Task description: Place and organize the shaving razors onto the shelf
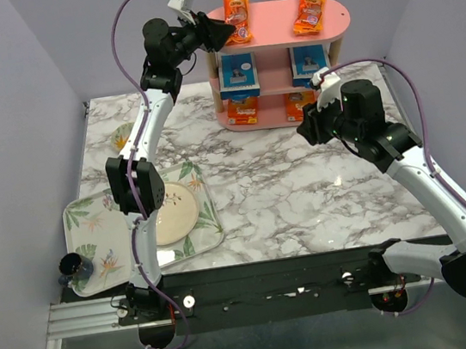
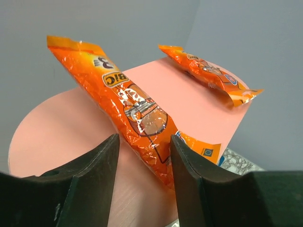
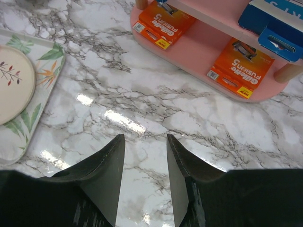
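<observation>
The pink three-tier shelf (image 1: 277, 25) stands at the back of the table. Two orange razor packets (image 1: 235, 2) (image 1: 310, 9) lie on its top board, two blue-and-grey cards (image 1: 237, 70) (image 1: 308, 61) on the middle tier, and two orange packs (image 1: 242, 110) (image 1: 299, 104) on the bottom tier. My left gripper (image 1: 226, 30) is at the top board's left end. In the left wrist view it (image 2: 144, 138) is open, with the near end of one packet (image 2: 132, 109) between the jaws. My right gripper (image 3: 145, 138) is open and empty over the marble in front of the shelf.
A floral tray (image 1: 94, 237) holding a round plate (image 1: 173, 213) sits at the near left, with a small dark cup (image 1: 74, 266) at its corner. A small floral dish (image 1: 124, 138) lies behind the left arm. The tray's corner shows in the right wrist view (image 3: 38, 94).
</observation>
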You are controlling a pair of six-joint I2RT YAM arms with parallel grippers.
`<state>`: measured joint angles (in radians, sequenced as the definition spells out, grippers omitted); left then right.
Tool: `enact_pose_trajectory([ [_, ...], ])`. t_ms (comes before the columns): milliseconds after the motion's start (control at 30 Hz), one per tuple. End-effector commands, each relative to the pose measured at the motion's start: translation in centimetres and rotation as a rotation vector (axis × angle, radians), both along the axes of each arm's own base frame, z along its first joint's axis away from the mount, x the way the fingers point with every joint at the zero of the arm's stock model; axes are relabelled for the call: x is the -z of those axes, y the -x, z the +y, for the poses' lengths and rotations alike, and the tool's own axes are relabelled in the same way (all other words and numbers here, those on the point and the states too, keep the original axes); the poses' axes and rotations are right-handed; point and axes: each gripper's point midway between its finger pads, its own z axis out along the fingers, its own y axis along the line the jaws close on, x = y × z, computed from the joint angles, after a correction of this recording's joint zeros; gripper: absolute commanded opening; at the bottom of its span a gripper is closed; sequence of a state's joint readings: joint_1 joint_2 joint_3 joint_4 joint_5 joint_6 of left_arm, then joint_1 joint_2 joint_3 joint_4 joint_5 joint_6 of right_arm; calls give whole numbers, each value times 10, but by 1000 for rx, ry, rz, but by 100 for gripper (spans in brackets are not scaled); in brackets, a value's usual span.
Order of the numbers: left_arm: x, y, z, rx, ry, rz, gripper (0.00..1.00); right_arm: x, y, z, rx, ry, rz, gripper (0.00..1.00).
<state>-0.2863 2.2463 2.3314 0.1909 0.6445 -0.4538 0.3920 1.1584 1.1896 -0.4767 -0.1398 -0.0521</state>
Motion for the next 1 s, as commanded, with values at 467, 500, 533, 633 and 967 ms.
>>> enact_pose_trajectory([
  [467,-58,13,44,-202,9,-105,99,-21,-2,-3,-1,-15,-66,57],
  [500,-76,24,52,-214,18,-130,99,-22,-2,-4,4,-13,-71,60],
  [533,-70,24,59,-229,11,-112,99,-22,-2,-5,5,-6,-78,90],
  [633,-78,35,93,-282,3,-105,99,-19,2,-9,6,6,-81,100],
  [967,-8,87,162,-341,-208,-41,99,19,13,-44,239,21,46,100],
])
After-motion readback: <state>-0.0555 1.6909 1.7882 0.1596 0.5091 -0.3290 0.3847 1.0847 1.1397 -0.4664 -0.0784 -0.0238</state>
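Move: The orange razor pack just stood on the pink top shelf leans by the left fingertips, its middle about 3 cm ahead of the left hand, 2 cm to its right and 1 cm above. The second orange pack lies about 18 cm right, 2 cm farther out than the hand and 1 cm lower; a blue razor box sits on the shelf below, straight under the hand, some 14 cm down. From the right hand, the leaning pack lies roughly 27 cm ahead, 14 cm left and 14 cm up. Keep the left gripper almost in place at the leaning pack while opening the half-open fingers wide, so they come free of its lower end; then sweep left off the shelf's end, some 17 cm, rising and drawing back about 6 cm each while the wrist turns some 20 degrees counter-clockwise. Late on, open the right gripper fully too, with barely 2 cm of drift to the right. ##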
